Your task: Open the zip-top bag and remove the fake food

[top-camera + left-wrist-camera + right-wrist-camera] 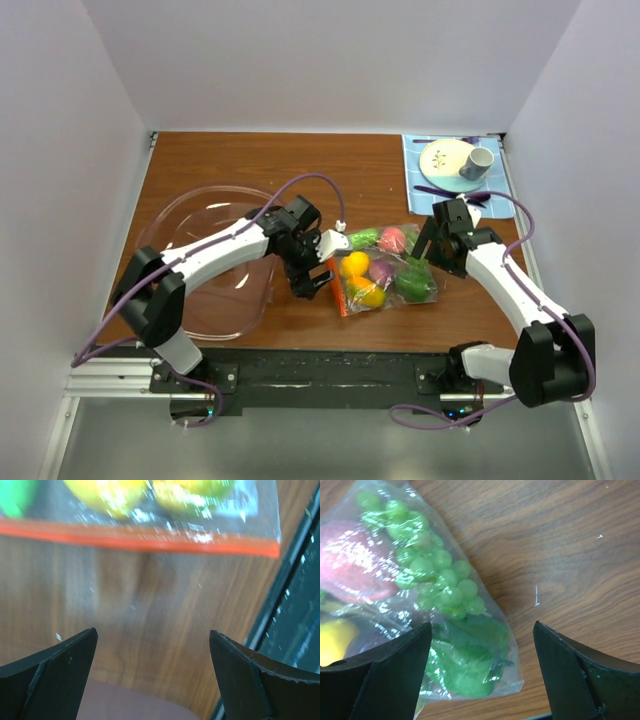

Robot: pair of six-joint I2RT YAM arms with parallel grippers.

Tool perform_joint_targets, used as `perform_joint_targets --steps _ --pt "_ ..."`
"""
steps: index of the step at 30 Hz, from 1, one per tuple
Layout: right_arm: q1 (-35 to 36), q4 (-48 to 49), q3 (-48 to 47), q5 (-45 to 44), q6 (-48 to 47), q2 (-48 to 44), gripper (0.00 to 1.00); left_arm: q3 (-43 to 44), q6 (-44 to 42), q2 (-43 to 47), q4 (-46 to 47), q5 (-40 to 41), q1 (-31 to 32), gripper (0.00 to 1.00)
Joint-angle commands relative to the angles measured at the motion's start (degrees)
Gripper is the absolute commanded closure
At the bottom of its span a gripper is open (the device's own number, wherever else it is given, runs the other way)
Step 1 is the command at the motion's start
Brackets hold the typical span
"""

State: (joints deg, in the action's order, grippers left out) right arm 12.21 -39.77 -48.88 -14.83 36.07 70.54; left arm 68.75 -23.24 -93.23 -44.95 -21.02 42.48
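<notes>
The zip-top bag (385,272) lies on the wooden table between my two arms, its orange-red zip strip (140,537) facing the left gripper. Through the plastic the fake food shows: yellow lemons (107,492), green grapes (437,575), a green piece (470,672) and a pink-red one (350,565). My left gripper (312,280) is open a short way from the zip strip, with only bare wood between its fingers (60,670). At the bag's opposite end my right gripper (424,256) is open, its jaws either side of the corner that holds the green piece.
A large clear pinkish bowl (200,270) sits under the left arm. A blue mat (425,180) at the back right carries a plate (442,157), a cup (478,162) and purple cutlery. A black rail (330,365) runs along the near edge.
</notes>
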Motion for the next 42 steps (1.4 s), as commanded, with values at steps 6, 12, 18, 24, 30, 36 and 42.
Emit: perform_joint_targets --steps 6,12,18,24,30,36,42 --pt "-2.01 4.61 3.97 0.76 3.21 4.16 0.37 4.72 5.75 -4.15 11.98 -4.91 0.59 0.00" --pt "-2.10 6.37 4.76 3.23 3.21 7.24 0.39 4.46 7.69 -8.36 17.87 -4.57 0.85 0.00" --pt "-2.10 7.78 5.81 4.63 3.21 9.00 0.39 5.69 9.45 -13.73 21.38 -4.04 1.03 0.00" --pt "-2.10 10.59 8.18 7.61 2.25 10.84 0.43 8.23 11.99 -15.93 24.12 -5.16 1.11 0.00" --pt "-2.10 12.87 10.12 9.29 0.23 12.51 0.48 8.77 16.38 -14.61 28.41 -10.18 1.64 0.00" --pt "-2.10 14.19 11.00 10.35 -0.91 13.39 0.67 9.12 15.86 -17.94 30.10 -6.33 4.10 0.00" --pt "-2.19 12.79 11.18 10.70 -1.01 10.93 0.71 9.74 14.28 -21.64 27.29 -3.95 4.80 0.00"
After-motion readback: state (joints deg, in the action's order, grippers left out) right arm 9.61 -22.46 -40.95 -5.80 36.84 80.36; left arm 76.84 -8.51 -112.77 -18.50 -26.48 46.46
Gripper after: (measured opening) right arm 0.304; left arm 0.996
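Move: The lemon in the bag lies about 11 cm to the left hand's right, 5 cm farther out and 6 cm below. Nearer, the red zip edge is some 6 cm right, level and 8 cm down; the mango is about 14 cm right and 2 cm back, the purple onion 17 cm right and 3 cm ahead. The bag's far-side edge by the green pepper sits 2 cm ahead of the right hand, 2 cm left and 7 cm below; the pepper 3 cm back and 4 cm left, the grapes 4 cm ahead and 5 cm left. The bag's open mouth takes the left hand's wide-open fingers: they travel about 12 cm right and 5 cm forward, dip, lift a little and sink again, tilting some 15 degrees flatter, to end between the zip lips, straddling the lemon. The bag's edge between grapes and pepper is pinched by the right hand, which drops some 6 cm and closes on the film. ##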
